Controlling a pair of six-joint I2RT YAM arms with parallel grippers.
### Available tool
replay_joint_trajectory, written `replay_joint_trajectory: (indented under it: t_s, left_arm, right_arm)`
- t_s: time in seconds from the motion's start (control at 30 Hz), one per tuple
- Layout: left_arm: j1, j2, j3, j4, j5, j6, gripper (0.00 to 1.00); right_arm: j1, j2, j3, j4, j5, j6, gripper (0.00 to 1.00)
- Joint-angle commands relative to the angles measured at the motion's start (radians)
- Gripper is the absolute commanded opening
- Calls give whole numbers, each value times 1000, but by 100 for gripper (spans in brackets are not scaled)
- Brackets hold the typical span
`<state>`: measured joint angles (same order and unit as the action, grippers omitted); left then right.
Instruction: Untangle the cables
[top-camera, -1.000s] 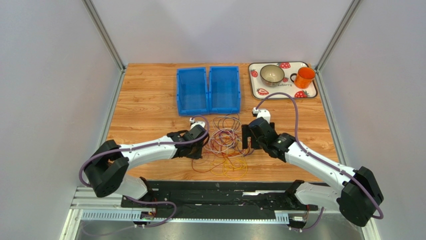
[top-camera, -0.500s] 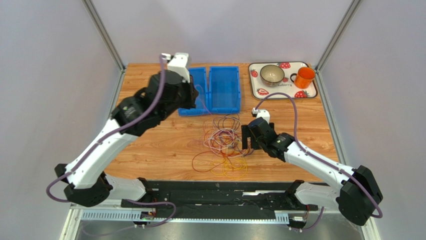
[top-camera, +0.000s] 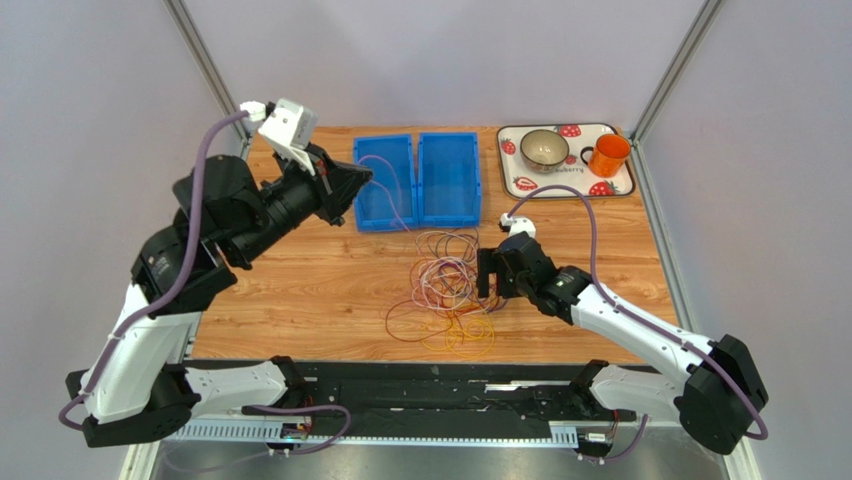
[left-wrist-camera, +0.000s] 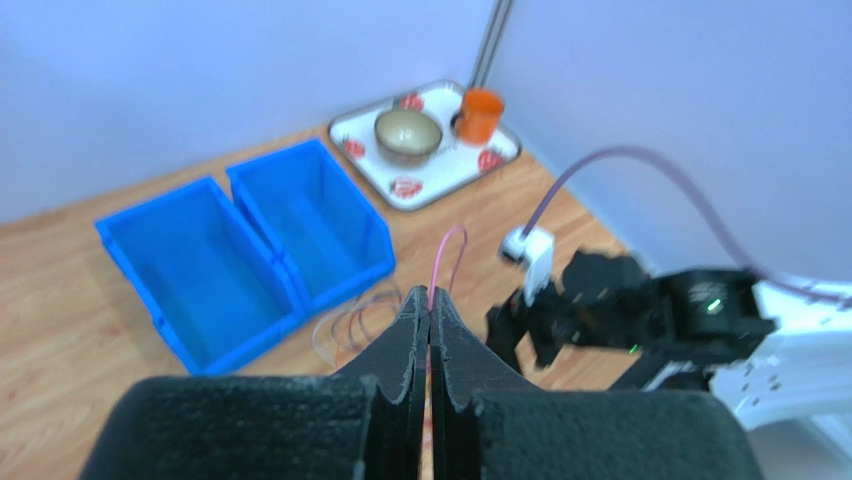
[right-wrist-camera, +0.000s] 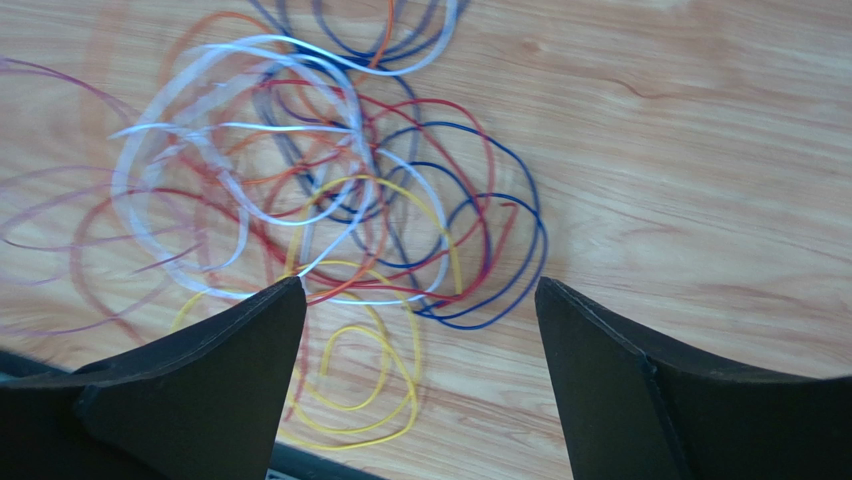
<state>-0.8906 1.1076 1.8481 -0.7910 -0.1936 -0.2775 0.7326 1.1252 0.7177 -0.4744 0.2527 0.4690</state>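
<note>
The cables lie in a loose tangle of red, white, yellow, orange and dark blue loops on the wooden table, seen close in the right wrist view. My left gripper is raised high over the table, shut on a thin pink cable that trails down to the tangle. In the left wrist view its jaws press flat together on that cable. My right gripper hovers low at the tangle's right side, open wide, nothing between its fingers.
Two blue bins stand side by side behind the tangle. A strawberry-print tray at the back right carries a bowl and an orange mug. Metal frame posts flank the table.
My left arm has risen from the tangle almost straight up, drawing the pink cable out with it. The right arm has barely moved.
</note>
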Motion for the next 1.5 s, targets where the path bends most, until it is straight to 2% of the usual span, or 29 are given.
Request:
replay_joint_trajectory:
  t_s: [0.0, 0.17, 0.27, 0.37, 0.53, 0.67, 0.87, 0.9, 0.97, 1.0, 1.03, 1.1, 1.23, 1.47]
  left_arm:
    - [-4, -47, -261, 76, -36, -20, 0]
    - [-4, -84, -608, 75, -162, -173, 0]
    - [-4, -106, -728, 62, -191, -259, 0]
    - [-4, -112, -780, 29, -260, -319, 0]
    - [4, -72, -785, -86, -404, -420, 0]
    - [53, -20, -805, -122, -386, -471, 0]
    - [81, 81, -878, -119, -310, -528, 23]
    - [81, 84, -895, -90, -281, -517, 35]
    - [79, 71, -961, 2, -190, -509, 48]
    - [75, 64, -983, 33, -163, -496, 60]
    - [67, 61, -1012, 54, -140, -493, 64]
    - [35, 61, -1024, 93, -141, -480, 67]
    - [-5, 109, -1023, 156, -119, -440, 67]
    - [-50, 263, -1009, 289, -89, -416, 67]
  right_arm:
    - [5, -103, 23, 135, -151, -32, 90]
    - [5, -159, 26, 169, -214, -53, 90]
    - [5, -137, 28, 189, -231, -56, 90]
    - [4, -88, 45, 191, -236, -52, 90]
    - [8, -38, 58, 206, -325, -47, 90]
    - [16, 5, 78, 181, -308, -32, 89]
    - [18, 59, 77, 175, -294, -18, 89]
    - [19, 65, 77, 174, -291, -20, 89]
    - [19, 73, 78, 163, -288, -27, 88]
    - [18, 74, 80, 158, -277, -29, 88]
    - [19, 73, 83, 146, -273, -35, 88]
    - [19, 68, 83, 137, -256, -43, 88]
    - [19, 56, 69, 122, -214, -47, 89]
    - [19, 56, 45, 114, -187, -38, 88]
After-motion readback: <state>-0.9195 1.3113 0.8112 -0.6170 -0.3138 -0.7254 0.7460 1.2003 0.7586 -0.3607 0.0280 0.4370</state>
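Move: The left gripper, high up, pinches the purple cable; its next place, the left edge of the tangle, lies almost straight below, about 49 cm down and 1 cm back. The tangle's middle is 3 cm ahead and 8 cm right of that gripper, the yellow cable 5 cm back and 9 cm right, the left blue box roughly 22 cm ahead and 4 cm left. From the right gripper, the tangle's middle is about 7 cm left, level in reach, 8 cm below. Bring the left gripper down some 30 cm, swing it about 5 cm left, then open the fingers to let go of the purple cable and sink to about 44 cm below the start, easing back right over the loops, fingers tipped steeply down. Meanwhile shift the open right gripper about 5 cm left over the tangle, with a brief rise and dip, turning it some 10 degrees counter-clockwise. ##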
